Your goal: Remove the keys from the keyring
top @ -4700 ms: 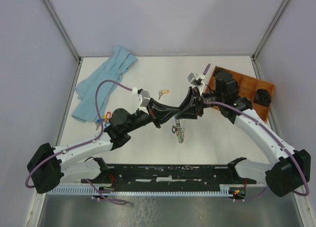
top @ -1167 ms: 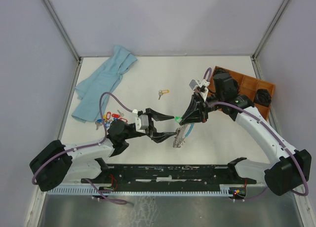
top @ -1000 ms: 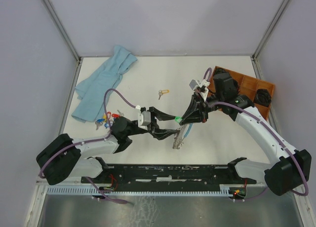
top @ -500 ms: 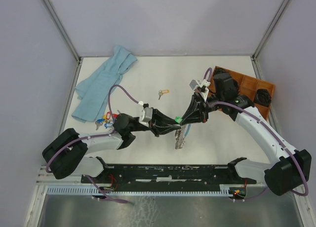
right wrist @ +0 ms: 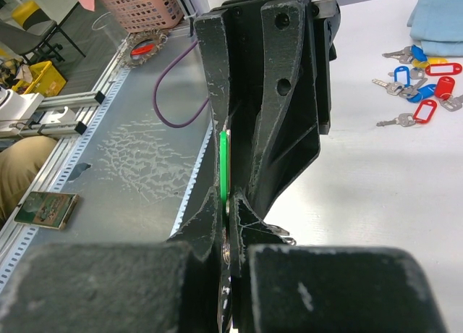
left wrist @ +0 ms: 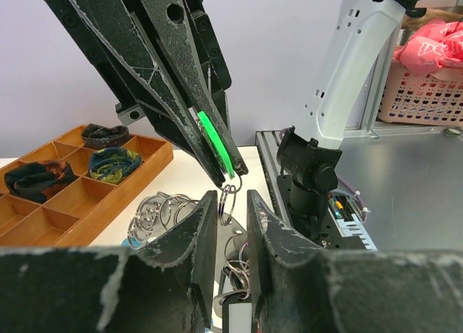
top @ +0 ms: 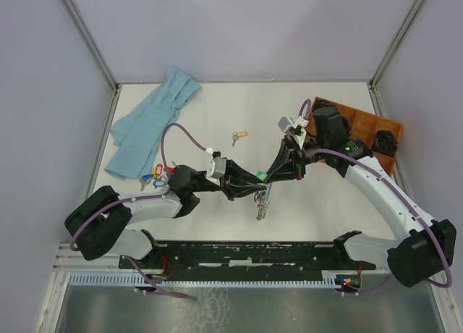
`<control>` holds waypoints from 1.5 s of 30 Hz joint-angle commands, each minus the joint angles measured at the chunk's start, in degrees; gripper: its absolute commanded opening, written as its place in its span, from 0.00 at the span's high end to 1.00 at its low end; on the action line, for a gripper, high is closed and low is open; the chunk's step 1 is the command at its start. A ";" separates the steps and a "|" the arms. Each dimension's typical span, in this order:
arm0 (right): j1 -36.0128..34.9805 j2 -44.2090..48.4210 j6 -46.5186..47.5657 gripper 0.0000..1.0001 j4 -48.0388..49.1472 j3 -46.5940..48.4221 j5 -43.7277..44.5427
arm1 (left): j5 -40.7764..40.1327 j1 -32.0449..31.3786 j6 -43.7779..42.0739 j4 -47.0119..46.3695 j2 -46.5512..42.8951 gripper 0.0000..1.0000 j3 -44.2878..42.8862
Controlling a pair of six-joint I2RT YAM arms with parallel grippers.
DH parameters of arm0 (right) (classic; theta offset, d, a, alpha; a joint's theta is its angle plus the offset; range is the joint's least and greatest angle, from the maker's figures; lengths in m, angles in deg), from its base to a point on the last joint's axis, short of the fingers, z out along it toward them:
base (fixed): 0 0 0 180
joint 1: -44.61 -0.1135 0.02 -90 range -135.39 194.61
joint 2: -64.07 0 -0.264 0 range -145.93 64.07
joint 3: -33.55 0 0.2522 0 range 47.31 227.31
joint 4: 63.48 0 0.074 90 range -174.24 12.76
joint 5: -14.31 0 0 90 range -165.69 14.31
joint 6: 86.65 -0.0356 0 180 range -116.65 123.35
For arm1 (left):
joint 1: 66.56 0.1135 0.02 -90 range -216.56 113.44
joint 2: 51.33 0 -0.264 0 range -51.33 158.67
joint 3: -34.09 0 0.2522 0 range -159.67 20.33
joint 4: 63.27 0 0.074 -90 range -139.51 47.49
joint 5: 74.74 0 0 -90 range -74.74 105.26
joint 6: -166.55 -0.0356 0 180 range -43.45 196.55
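Note:
The keyring (top: 262, 205) hangs as a bunch of silver keys and split rings below my right gripper (top: 265, 177), above the table. That gripper (right wrist: 230, 203) is shut on a green key tag (right wrist: 225, 166) at the top of the bunch. My left gripper (top: 249, 190) comes in from the left. Its jaws (left wrist: 231, 197) stand narrow around small split rings (left wrist: 228, 203) and a white-labelled tag just under the green tag (left wrist: 217, 141). More ring coils (left wrist: 155, 213) hang to the left of the left fingers.
Loose keys with red, blue and yellow tags (top: 155, 175) lie at the left, also seen from the right wrist (right wrist: 419, 87). One key with an orange tag (top: 239, 136) lies mid-table. A light blue cloth (top: 152, 123) is back left. An orange compartment tray (top: 362, 127) stands at the right.
My left gripper has moved right to the hanging bunch and its jaws have narrowed around the rings. The right gripper has kept still with the green tag.

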 commanded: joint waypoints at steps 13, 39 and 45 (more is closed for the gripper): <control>0.20 1.03 1.07 0.99 1.14 3.07 -3.90 | 1.50 0.17 3.17 -1.24 1.07 0.75 -2.53; 0.24 1.49 1.21 0.99 1.07 3.09 -3.73 | -1.16 0.16 4.06 0.05 -0.96 0.97 -1.28; 0.79 1.64 4.25 0.99 -2.31 3.91 -2.31 | -6.08 -0.02 7.78 -0.68 -3.46 0.97 1.07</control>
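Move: The small ring under the green tag hangs between the left hand's part-open fingertips, about 1 cm to the right of the hand point and level with it. The green tag sits some 1 cm ahead, 2 cm right and 2 cm above, gripped by the right fingers. The bunch of rings and keys hangs about 6 cm below and 1 cm to the right. From the right hand, the small ring lies roughly 2 cm below, 1 cm left and 1 cm back. The left fingers, about a quarter open around the small ring, close almost fully and pinch it just under the green tag, with grip effort rising as they shut. The left hand otherwise stays nearly in place, settling down only about half a centimetre. The right hand holds still and keeps its grip on the green tag. ##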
